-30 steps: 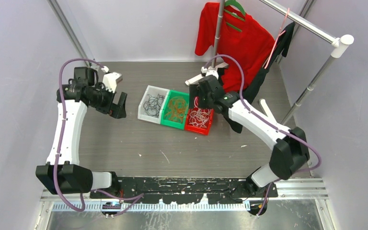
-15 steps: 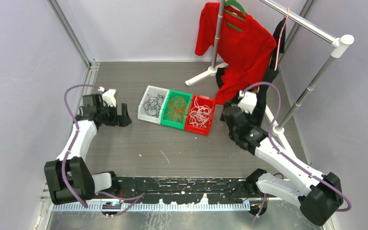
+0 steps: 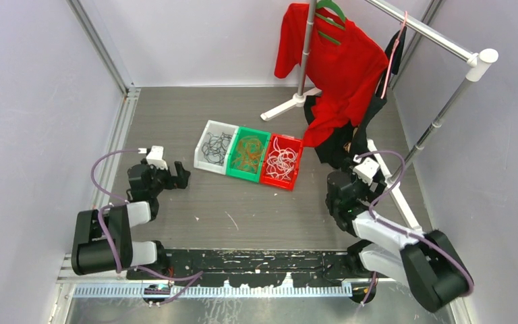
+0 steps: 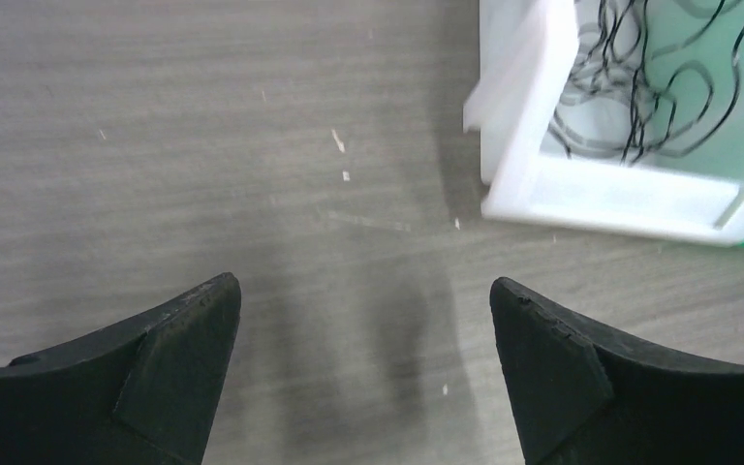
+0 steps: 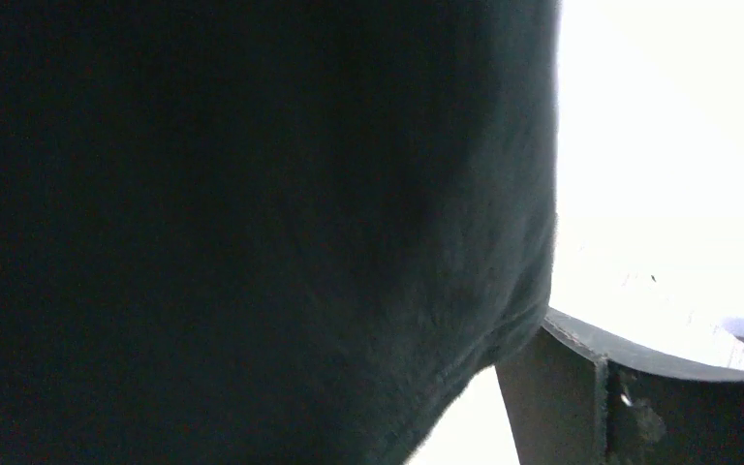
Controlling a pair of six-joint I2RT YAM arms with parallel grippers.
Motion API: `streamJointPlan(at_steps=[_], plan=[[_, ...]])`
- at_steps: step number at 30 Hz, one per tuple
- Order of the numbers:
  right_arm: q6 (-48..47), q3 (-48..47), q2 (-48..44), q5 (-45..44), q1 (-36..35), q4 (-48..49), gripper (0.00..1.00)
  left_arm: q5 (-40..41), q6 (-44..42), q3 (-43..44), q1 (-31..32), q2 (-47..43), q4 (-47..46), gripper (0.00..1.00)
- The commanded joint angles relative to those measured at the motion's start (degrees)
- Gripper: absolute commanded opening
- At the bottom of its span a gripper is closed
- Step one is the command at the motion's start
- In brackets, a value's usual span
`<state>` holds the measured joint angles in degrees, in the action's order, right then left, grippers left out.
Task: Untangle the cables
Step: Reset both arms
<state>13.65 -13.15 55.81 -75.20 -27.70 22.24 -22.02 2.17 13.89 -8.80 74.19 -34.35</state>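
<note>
The cables lie sorted by colour in three bins side by side at mid table. Black cables (image 3: 214,146) are in the white bin (image 3: 202,160), orange cables (image 3: 247,154) in the green bin (image 3: 237,174), white cables (image 3: 282,160) in the red bin (image 3: 278,183). My left gripper (image 3: 179,177) is low over the table left of the white bin, open and empty. The left wrist view shows the gripper (image 4: 363,291), the white bin (image 4: 518,145) and black cables (image 4: 639,87). My right gripper (image 3: 342,172) is right of the red bin, against a black garment; one finger (image 5: 630,397) shows, set wide.
A clothes rack (image 3: 438,40) stands at the back right with a red shirt (image 3: 334,57) and a black garment (image 3: 367,118) hanging low; the black cloth (image 5: 252,223) fills most of the right wrist view. The rack's white feet (image 3: 283,108) rest on the table.
Both arms have folded back toward their bases. The left gripper came down and nearer, still open. The right gripper left the red bin and moved right and nearer, under the black garment.
</note>
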Motion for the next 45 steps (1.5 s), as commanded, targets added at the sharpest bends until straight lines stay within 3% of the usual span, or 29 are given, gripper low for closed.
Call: streamJointPlan(at_steps=[1, 8, 10, 12, 14, 18, 21, 24, 27, 29, 31, 36, 45], plan=[[-1.6, 2.7, 7.7, -0.5, 4.4, 20.3, 1.0, 1.1, 1.5, 1.5, -0.4, 2.3, -17.7, 0.99], [-1.9, 2.3, 14.2, 8.4, 11.7, 29.4, 1.0, 3.3, 4.9, -0.1, -0.3, 13.0, -33.5, 1.0], [-0.8, 2.0, 15.5, 10.9, 14.1, 30.4, 1.0, 3.3, 4.0, -0.3, 0.2, 13.4, -33.2, 0.99], [0.8, 1.5, 17.3, 9.6, 16.1, 32.0, 1.0, 3.9, 1.9, -1.2, 1.5, 13.8, -32.8, 0.99], [3.5, 1.3, 18.4, 6.0, 17.7, 32.4, 1.0, 3.4, 3.4, -1.3, 1.5, 18.6, -41.0, 1.0], [3.7, -1.3, 19.8, 13.8, 19.0, 28.7, 1.0, 2.7, 0.9, 3.7, 2.4, 14.3, -24.6, 0.99], [1.4, 1.5, 27.0, 16.8, 19.8, 43.9, 1.0, 2.5, -0.3, 5.5, 3.9, 15.5, -23.6, 1.0], [-0.5, -2.5, 27.0, 26.2, 19.9, 35.0, 1.0, 4.4, -1.4, 6.3, 5.2, 14.6, -19.9, 0.99], [-6.1, -5.1, 30.4, 37.0, 19.9, 34.5, 1.0, 4.5, -1.3, 6.2, 5.2, 14.8, -20.5, 0.99], [-5.2, -5.3, 30.5, 40.1, 21.1, 33.6, 1.0, 4.5, -1.3, 6.2, 5.2, 14.7, -20.4, 0.99], [-5.9, -4.3, 34.2, 44.8, 22.6, 38.9, 1.0, 4.5, -1.3, 6.2, 5.2, 14.7, -20.5, 0.99], [-3.9, -6.2, 32.8, 47.7, 24.7, 32.5, 1.0, 4.5, -1.3, 6.3, 5.2, 14.7, -20.3, 1.0], [-4.9, -5.6, 33.0, 48.5, 24.4, 34.3, 1.0, 4.5, -1.3, 6.3, 5.2, 14.7, -20.3, 0.99]])
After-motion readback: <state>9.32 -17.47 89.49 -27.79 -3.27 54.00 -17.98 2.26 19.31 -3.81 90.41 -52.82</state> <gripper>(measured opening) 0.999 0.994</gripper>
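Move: Ahead and to the right of the empty left hand lies the white bin of dark cable, some 13 cm farther out, 16 cm right and a little lower; the green bin is about 9 cm ahead and 28 cm right. Close to the empty right hand, the black garment's hanging end is roughly 11 cm ahead and 8 cm left at about hand height, while the white rack foot is about 3 cm ahead, 6 cm right and 12 cm below. Settling into its rest pose, the open right hand swings right about 5 cm while sinking, then curves forward and back left beside the black garment, ending some 11 cm farther out and 7 cm lower, turned about 20 degrees counter-clockwise. The open left hand eases forward roughly 5 cm towards the white bin, its fingers tipping slightly up, then holds still. ##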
